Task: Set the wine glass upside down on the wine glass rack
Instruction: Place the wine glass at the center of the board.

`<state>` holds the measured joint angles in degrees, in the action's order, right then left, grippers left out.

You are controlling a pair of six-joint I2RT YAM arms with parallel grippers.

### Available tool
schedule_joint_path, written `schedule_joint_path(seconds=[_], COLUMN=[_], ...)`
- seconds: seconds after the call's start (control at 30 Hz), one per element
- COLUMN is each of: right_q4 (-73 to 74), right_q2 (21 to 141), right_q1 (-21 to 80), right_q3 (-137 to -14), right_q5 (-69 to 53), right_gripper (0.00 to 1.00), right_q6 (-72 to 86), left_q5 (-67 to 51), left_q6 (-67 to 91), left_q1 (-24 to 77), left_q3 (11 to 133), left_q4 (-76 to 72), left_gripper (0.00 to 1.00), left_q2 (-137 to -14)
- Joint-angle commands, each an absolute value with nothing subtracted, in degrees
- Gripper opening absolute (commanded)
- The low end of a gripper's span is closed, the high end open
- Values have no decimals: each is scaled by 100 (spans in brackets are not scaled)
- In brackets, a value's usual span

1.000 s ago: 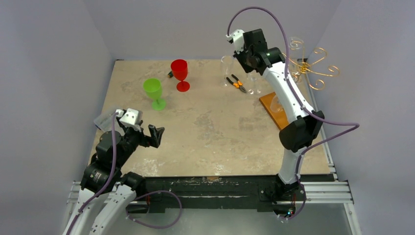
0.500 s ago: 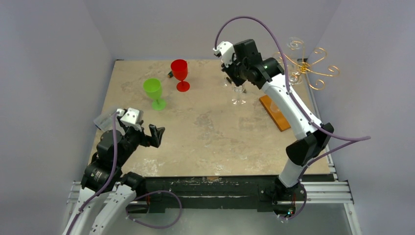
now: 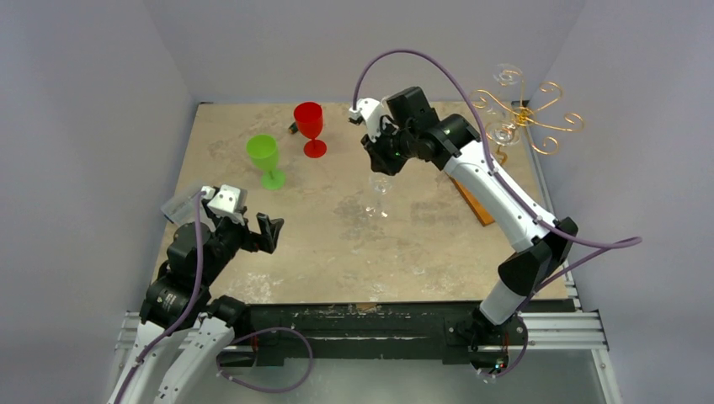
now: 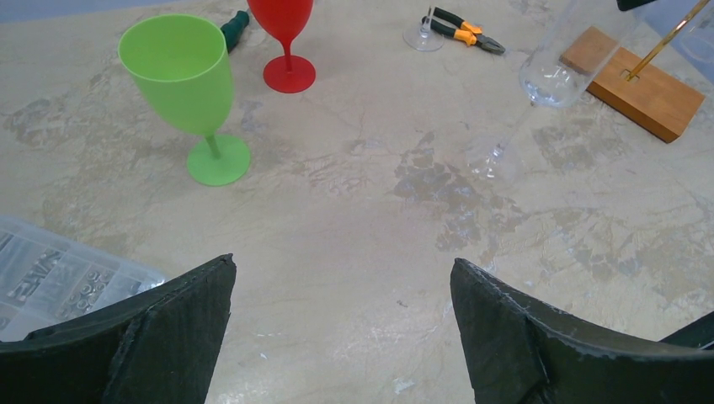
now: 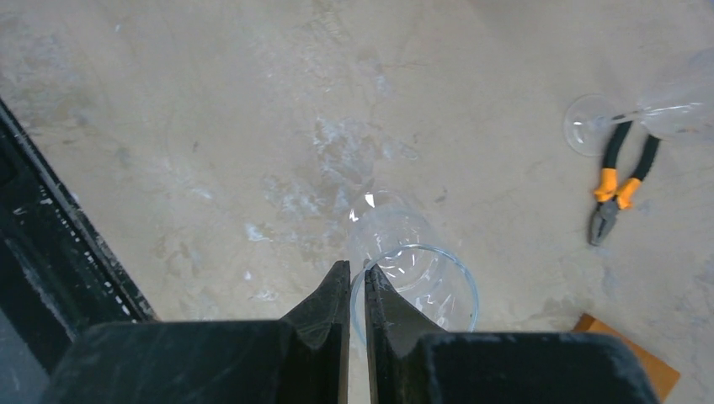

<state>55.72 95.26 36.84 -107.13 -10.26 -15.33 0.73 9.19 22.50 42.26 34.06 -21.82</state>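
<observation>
A clear wine glass point(image 3: 379, 187) hangs upright over the middle of the table, and my right gripper point(image 3: 380, 165) is shut on its rim. In the right wrist view the fingertips point(image 5: 357, 271) pinch the rim of the wine glass point(image 5: 421, 282), one inside the bowl and one outside. The left wrist view shows the same wine glass point(image 4: 547, 76) tilted, its foot point(image 4: 495, 162) near the tabletop. The wine glass rack point(image 3: 526, 118), gold wire on an orange-brown base point(image 3: 473, 200), stands at the far right. My left gripper point(image 3: 251, 224) is open and empty at the near left point(image 4: 343, 268).
A green goblet point(image 3: 264, 158) and a red goblet point(image 3: 310, 126) stand at the far left. Orange-handled pliers point(image 4: 461, 29) lie beside another clear glass point(image 5: 674, 105). Clear glasses hang on the rack point(image 3: 503, 133). A clear plastic box point(image 3: 178, 207) sits by the left arm.
My right arm has swung left and toward the near side, carrying the clear glass away from the rack to the table's middle. The left arm has stayed still.
</observation>
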Motion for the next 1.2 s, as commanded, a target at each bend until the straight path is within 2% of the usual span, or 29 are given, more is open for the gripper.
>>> schedule_joint_path(seconds=[0.0,0.53,0.77,1.17], right_q4=[5331,5288,5418,5868], right_q2=[9299,9138,8950,8596], right_q1=[3827,4083,4093,4096], right_q3=[-10561,-10025,-10072,-10270], right_q5=[-1635,-2152,-2230,-2394], right_gripper=[6,12,33,55], right_q6=[-1381,-1729,-1935,-2520], left_q5=[26,27,26,26], left_q6=[811,809,809,817], left_q1=[2179,2169,2171,2170], left_q3=[4219,4211,4210,4201], left_q4=[3270,3271,3278,3262], left_gripper=[95,95,95,95], left_q2=[-2232,-2206,-2188,-2208])
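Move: The wine glass hangs by its rim from the right fingers. Its set-down spot, the bare middle of the board, lies about 4 cm back from the right hand, 3 cm to its left and 25 cm below. On the board from that hand, the pliers lie some 22 cm ahead and 7 cm right; the red goblet stands 21 cm ahead and 17 cm left, the green goblet 11 cm ahead and 28 cm left. From the left hand the spot is roughly 13 cm ahead, 22 cm right. Back, leftward and down, easing over some 5 cm, the right hand lowers the pinched wine glass foot first onto the middle of the board. Its fingers then open to about half and let go of the rim, as the hand rises some 3 cm, drawing a little farther back and slightly right, with the wrist turning about 15 degrees counter-clockwise throughout. ##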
